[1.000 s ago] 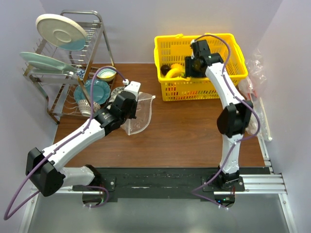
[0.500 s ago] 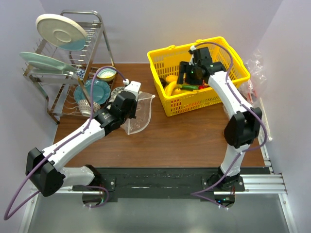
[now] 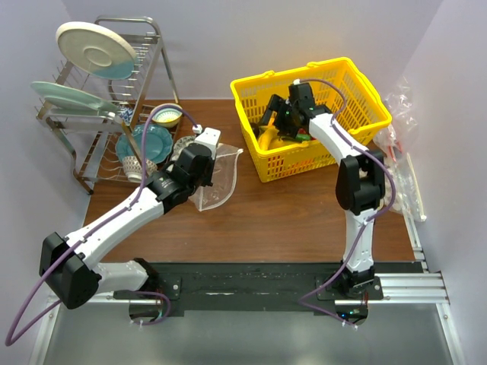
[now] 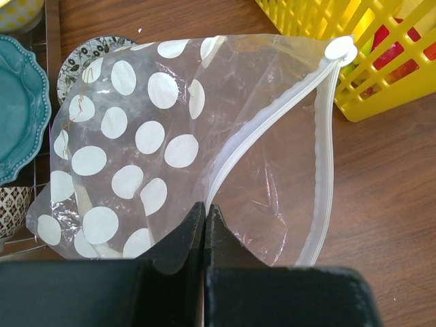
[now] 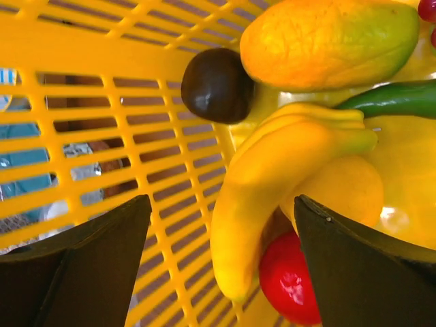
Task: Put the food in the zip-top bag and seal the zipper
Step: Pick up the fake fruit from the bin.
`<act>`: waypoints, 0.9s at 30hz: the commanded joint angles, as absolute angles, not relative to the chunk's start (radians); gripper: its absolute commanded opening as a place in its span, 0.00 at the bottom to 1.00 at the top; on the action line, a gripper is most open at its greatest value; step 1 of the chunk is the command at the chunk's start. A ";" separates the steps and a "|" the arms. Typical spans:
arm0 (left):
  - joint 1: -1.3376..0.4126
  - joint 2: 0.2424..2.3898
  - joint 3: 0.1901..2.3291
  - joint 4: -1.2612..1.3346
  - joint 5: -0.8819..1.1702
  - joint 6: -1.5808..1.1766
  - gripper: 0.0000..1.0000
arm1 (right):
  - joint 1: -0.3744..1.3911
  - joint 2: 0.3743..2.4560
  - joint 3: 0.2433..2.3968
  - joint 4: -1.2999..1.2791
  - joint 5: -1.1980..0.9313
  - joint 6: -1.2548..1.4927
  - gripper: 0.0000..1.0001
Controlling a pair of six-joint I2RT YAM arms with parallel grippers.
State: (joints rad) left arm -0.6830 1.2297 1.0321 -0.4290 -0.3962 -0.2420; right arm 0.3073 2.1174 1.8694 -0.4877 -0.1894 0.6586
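Note:
The zip-top bag (image 4: 170, 136), clear with white dots, is held up above the table by the dish rack. Its mouth gapes, edged by the pale zipper (image 4: 262, 129). My left gripper (image 4: 205, 207) is shut on the bag's near zipper edge; from above it sits at the bag (image 3: 221, 179). My right gripper (image 5: 222, 199) is open inside the yellow basket (image 3: 335, 156). The yellow banana bunch (image 5: 272, 170) points down between its fingers. The orange-green mango (image 5: 327, 41) and the dark green vegetable (image 5: 402, 99) lie just beyond the bananas.
Also in the basket are a small dark fruit (image 5: 216, 85), a red fruit (image 5: 289, 279) and a round orange (image 5: 340, 187). A dish rack (image 3: 99, 99) with plates stands at the back left. Crumpled clear plastic (image 3: 399, 114) lies by the right wall.
The basket has swung and shifted left. My right gripper has moved left inside it, over the bananas, and its fingers have spread wider. The left arm and bag have stayed still.

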 commanded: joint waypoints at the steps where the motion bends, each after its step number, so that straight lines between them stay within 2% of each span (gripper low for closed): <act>1: -0.681 1.203 1.028 -0.379 -0.380 -0.229 0.00 | 0.307 2.161 1.879 -0.403 -0.149 0.750 0.88; 7: -0.683 1.206 1.025 -0.377 -0.380 -0.227 0.00 | 0.307 2.232 1.885 -0.402 -0.126 0.770 0.80; 9: -0.681 1.204 1.022 -0.376 -0.379 -0.229 0.00 | 0.307 2.247 1.896 -0.394 -0.126 0.772 0.75; 12: -0.683 1.206 1.022 -0.373 -0.374 -0.227 0.00 | 0.307 2.253 1.930 -0.400 -0.146 0.759 0.49; 13: -0.681 1.206 1.022 -0.373 -0.374 -0.227 0.00 | 0.308 2.247 1.937 -0.403 -0.146 0.752 0.32; 15: -0.683 1.204 1.023 -0.374 -0.370 -0.225 0.00 | 0.305 2.206 1.939 -0.403 -0.143 0.742 0.23; 27: -0.684 1.198 1.034 -0.380 -0.330 -0.241 0.00 | 0.305 1.884 1.856 -0.322 -0.133 0.615 0.21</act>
State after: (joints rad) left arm -0.6830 1.2297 1.0317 -0.4259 -0.3504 -0.2424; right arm 0.3111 2.0583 1.8740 -0.4316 -0.1326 0.6716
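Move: In the yellow bin, the bananas lie about 7 cm below the right hand, 3 cm farther out and 1 cm to its left. Near the bin's far left floor corner, a dark round fruit sits some 7 cm ahead and 5 cm left of that hand; the mango is about 9 cm ahead and 2 cm right, the green pepper some 5 cm ahead and 7 cm right. From the left hand, the bananas are roughly 21 cm ahead, 18 cm right and 12 cm lower. Dipping into the bin over the bananas, the right hand sinks about 6 cm while easing some 2 cm forward with its fingers open, then closes them on the bananas, one finger on either side. Keeping that grip, it reverses and rises quickly by about 10 cm, drifting slightly back as the fingers tip up a little. ##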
